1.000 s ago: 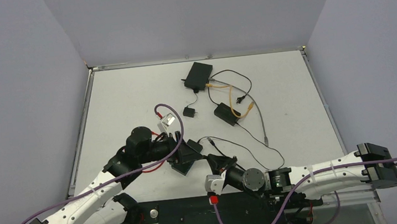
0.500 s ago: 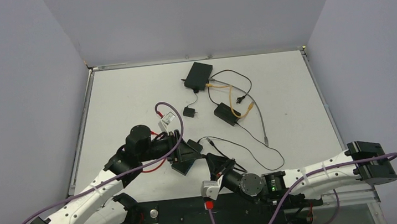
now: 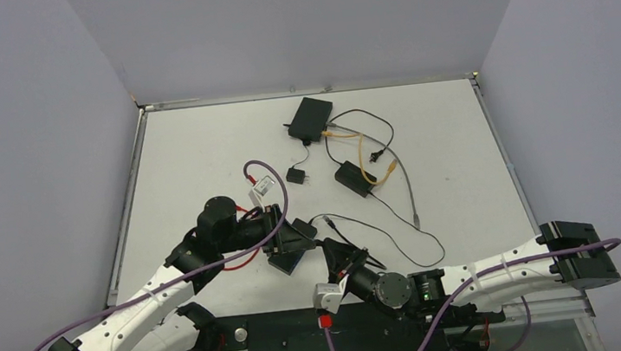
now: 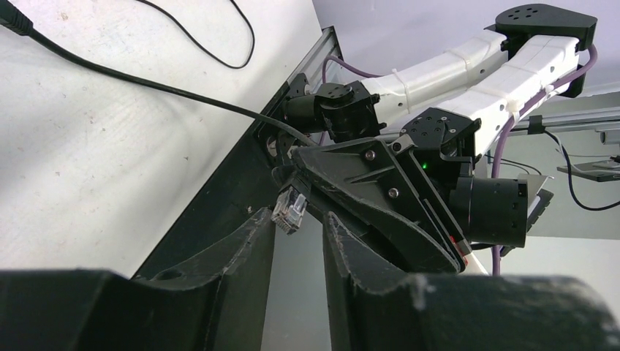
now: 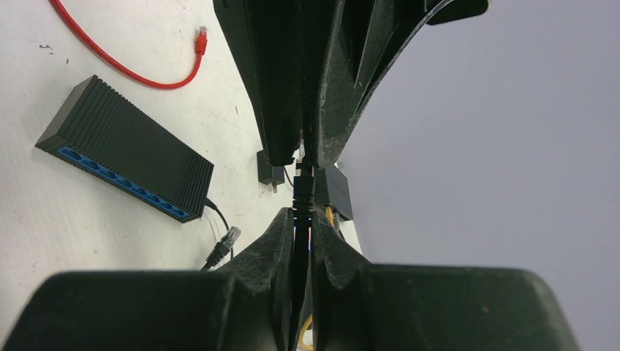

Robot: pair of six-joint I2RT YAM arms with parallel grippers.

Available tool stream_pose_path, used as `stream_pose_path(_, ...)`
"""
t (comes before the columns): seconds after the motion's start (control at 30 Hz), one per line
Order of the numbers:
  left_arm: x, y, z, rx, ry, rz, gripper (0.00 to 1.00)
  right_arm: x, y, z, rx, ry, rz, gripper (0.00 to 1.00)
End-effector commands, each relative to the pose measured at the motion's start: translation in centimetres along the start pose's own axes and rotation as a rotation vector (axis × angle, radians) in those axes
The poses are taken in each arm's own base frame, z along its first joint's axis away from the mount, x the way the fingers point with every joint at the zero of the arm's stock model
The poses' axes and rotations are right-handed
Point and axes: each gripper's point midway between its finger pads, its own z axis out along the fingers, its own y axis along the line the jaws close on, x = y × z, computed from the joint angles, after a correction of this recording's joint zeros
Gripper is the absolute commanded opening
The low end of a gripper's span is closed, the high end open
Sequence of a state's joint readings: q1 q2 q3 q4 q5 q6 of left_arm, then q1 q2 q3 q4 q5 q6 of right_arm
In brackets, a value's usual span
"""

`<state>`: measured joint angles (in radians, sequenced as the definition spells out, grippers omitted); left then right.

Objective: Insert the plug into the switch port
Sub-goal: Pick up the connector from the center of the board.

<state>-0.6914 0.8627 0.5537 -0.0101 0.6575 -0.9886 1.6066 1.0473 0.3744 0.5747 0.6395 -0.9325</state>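
Observation:
My right gripper (image 5: 302, 212) is shut on a black cable (image 5: 302, 191) just behind its clear plug (image 4: 290, 209). It holds the plug up at the tips of my left gripper (image 4: 300, 213). The left jaws stand narrowly open around the plug, which sits close to the left fingertip, with a gap on the other side. In the top view both grippers meet near the table's front, left (image 3: 312, 241) and right (image 3: 333, 256). The black switch (image 5: 124, 150) (image 3: 284, 264), with its row of blue ports, lies on the table; from above it is mostly hidden under the left gripper.
A second black cable end with a clear plug (image 5: 228, 238) lies beside the switch. A red cable (image 5: 146, 73) lies beyond it. At the back are a black box (image 3: 309, 116), a small adapter (image 3: 295, 175) and another black box with orange cables (image 3: 353, 178).
My left jaws have narrowed around the plug. The right arm rose slightly, keeping the plug to the left fingertips, then held still.

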Motion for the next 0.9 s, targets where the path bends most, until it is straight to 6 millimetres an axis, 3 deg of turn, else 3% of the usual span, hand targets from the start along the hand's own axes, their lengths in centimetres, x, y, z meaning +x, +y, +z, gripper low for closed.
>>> stream_pose_path(0.0, -0.58, -1.31, -0.02, 0.06, -0.013, 0.039, 0.24, -0.45, -0.29, -0.01, 0.022, -0.004, 0.011, 0.0)
stream_pose_path(0.33, -0.51, -1.44, 0.07, 0.077, -0.007, 0.042, 0.0, -0.44, 0.11, -0.05, 0.011, -0.004, 0.033, 0.0)
stream_pose_path(0.67, -0.69, -1.46, -0.06, 0.078, -0.026, 0.076, 0.0, -1.21, -0.23, -0.58, -0.03, -0.074, 0.184, 0.28)
stream_pose_path(0.87, -0.82, -1.37, -0.23, 0.073, -0.043, 0.102, 0.0, -1.1, -0.42, -0.83, -0.083, -0.096, 0.309, 0.34)
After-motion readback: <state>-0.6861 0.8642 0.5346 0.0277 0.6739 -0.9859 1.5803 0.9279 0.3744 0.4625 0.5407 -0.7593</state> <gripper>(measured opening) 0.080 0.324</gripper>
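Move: Between the left fingertips already, the connector in the right hand's grip lies about 1 cm to the left hand's right and level with it. From the right hand the connector is some 2 cm left and 1 cm ahead. From the left hand, the switch lies on the board about 5 cm ahead, 6 cm left and 17 cm below; the cable's loose plug hangs roughly 10 cm ahead, 4 cm right and 13 cm lower. Closing on the connector while staying in place, the left fingers pinch it and keep their hold. Only then does the right gripper open to about a third and let go, easing back about 1 cm and slightly up, and rolling some 10 degrees about its own finger line, clockwise looking along the fingers. ##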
